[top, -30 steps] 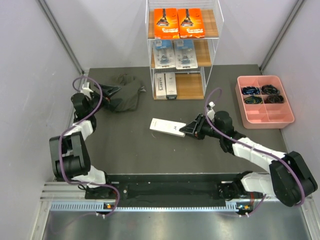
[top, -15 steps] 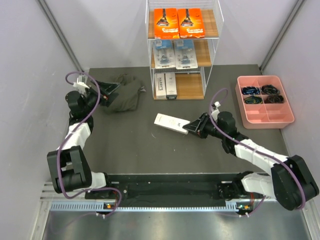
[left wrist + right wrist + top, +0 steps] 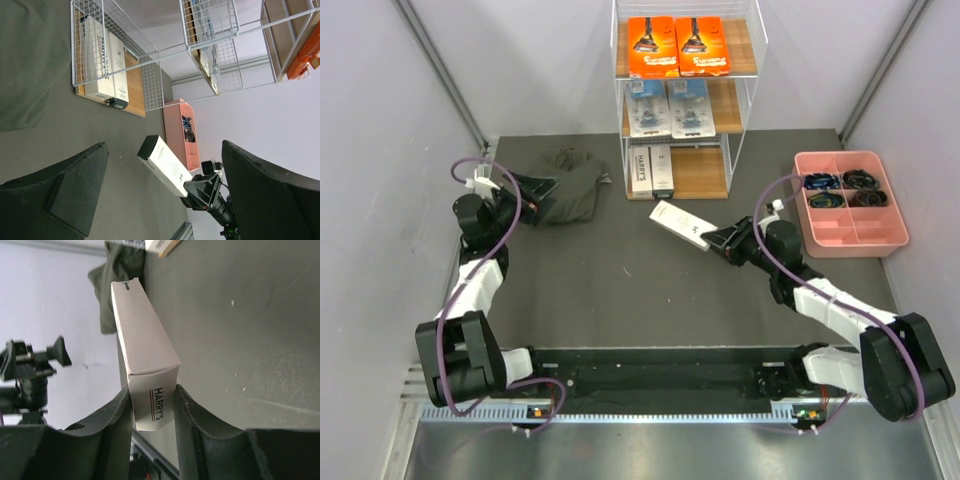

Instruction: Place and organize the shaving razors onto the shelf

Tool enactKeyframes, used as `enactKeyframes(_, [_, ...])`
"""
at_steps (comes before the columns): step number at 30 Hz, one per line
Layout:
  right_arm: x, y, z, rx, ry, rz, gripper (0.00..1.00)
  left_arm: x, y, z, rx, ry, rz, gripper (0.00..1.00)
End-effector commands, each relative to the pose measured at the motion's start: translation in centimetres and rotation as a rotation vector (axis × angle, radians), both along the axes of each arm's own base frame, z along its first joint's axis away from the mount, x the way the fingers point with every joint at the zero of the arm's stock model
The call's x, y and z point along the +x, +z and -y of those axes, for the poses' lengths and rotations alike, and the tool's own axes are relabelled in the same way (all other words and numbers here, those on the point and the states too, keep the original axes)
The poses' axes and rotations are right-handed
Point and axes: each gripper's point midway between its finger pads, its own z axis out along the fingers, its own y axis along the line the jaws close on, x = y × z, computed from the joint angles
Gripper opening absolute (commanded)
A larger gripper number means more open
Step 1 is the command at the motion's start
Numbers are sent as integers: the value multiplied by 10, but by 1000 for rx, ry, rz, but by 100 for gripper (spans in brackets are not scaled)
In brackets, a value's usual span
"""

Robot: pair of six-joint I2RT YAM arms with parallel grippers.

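Observation:
My right gripper [image 3: 725, 237] is shut on one end of a slim white razor box [image 3: 681, 224], held off the mat and pointing up-left toward the shelf [image 3: 744, 100]. In the right wrist view the box [image 3: 142, 347] sits pinched between both fingers [image 3: 187, 412]. The left wrist view shows the same box [image 3: 166, 166] in mid-air. The shelf holds two orange boxes [image 3: 677, 46] on top, two blue blister packs [image 3: 668, 108] in the middle and two white boxes [image 3: 651, 171] on the bottom tier. My left gripper [image 3: 525, 187] is open and empty at the far left.
A dark green cloth [image 3: 570, 186] lies crumpled on the mat left of the shelf, beside my left gripper. A pink compartmented tray [image 3: 852, 230] with small dark items stands at the right edge.
My right gripper carried the white box right and back toward the shelf. My left arm drew back to the left edge.

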Motion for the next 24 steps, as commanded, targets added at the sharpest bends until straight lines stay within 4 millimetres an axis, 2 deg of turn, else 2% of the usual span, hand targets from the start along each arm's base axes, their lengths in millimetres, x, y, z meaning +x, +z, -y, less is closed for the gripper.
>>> enactKeyframes(1, [35, 53, 13, 63, -153, 155, 8, -6, 6, -2, 16, 29, 31, 99])
enactKeyframes(8, [68, 62, 40, 77, -373, 174, 7, -11, 7, 0, 2, 39, 29, 99])
enactKeyframes(10, [79, 57, 41, 72, -397, 163, 6, -12, 5, 1, -9, 41, 20, 99])
enactKeyframes(11, [86, 64, 41, 74, -406, 173, 6, -13, 4, 2, -14, 38, 15, 99])
enactKeyframes(13, [97, 53, 39, 57, -414, 145, 6, -15, 3, 2, -18, 40, 13, 99])
enactKeyframes(14, [105, 60, 39, 60, -424, 155, 5, -15, 1, 2, -18, 40, 9, 99])
enactKeyframes(15, [109, 57, 39, 54, -433, 146, 4, -16, 2, 3, -17, 42, 12, 99])
enactKeyframes(16, [115, 45, 42, 30, -457, 115, 4, -16, 2, 2, -15, 49, 13, 99])
enactKeyframes(18, [124, 47, 43, 18, -481, 111, 3, -15, 0, 1, -11, 67, 6, 99])
enactKeyframes(19, [130, 35, 44, -7, -489, 86, 2, -16, 1, 2, -8, 64, 9, 99])
enactKeyframes(20, [137, 39, 45, -3, -499, 92, 2, -15, 0, 3, -9, 61, 6, 99])
enactKeyframes(24, [156, 27, 40, -19, -505, 62, 2, -16, 2, 9, -13, 37, 6, 99])
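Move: The right hand holds a Harry's razor box by one end. It is taking the box to the free board on the bottom shelf, about 19 cm ahead, 4 cm left and 10 cm lower. The two shelved Harry's boxes stand roughly 12 cm left of that spot, level with it; the pink bin lies some 35 cm right and 10 cm ahead of the hand. From the empty left hand, the free spot is about 10 cm ahead, 38 cm right and 20 cm down. Right hand, grip kept, carries the box about 13 cm forward towards the bottom shelf, turning some 25 degrees clockwise. ##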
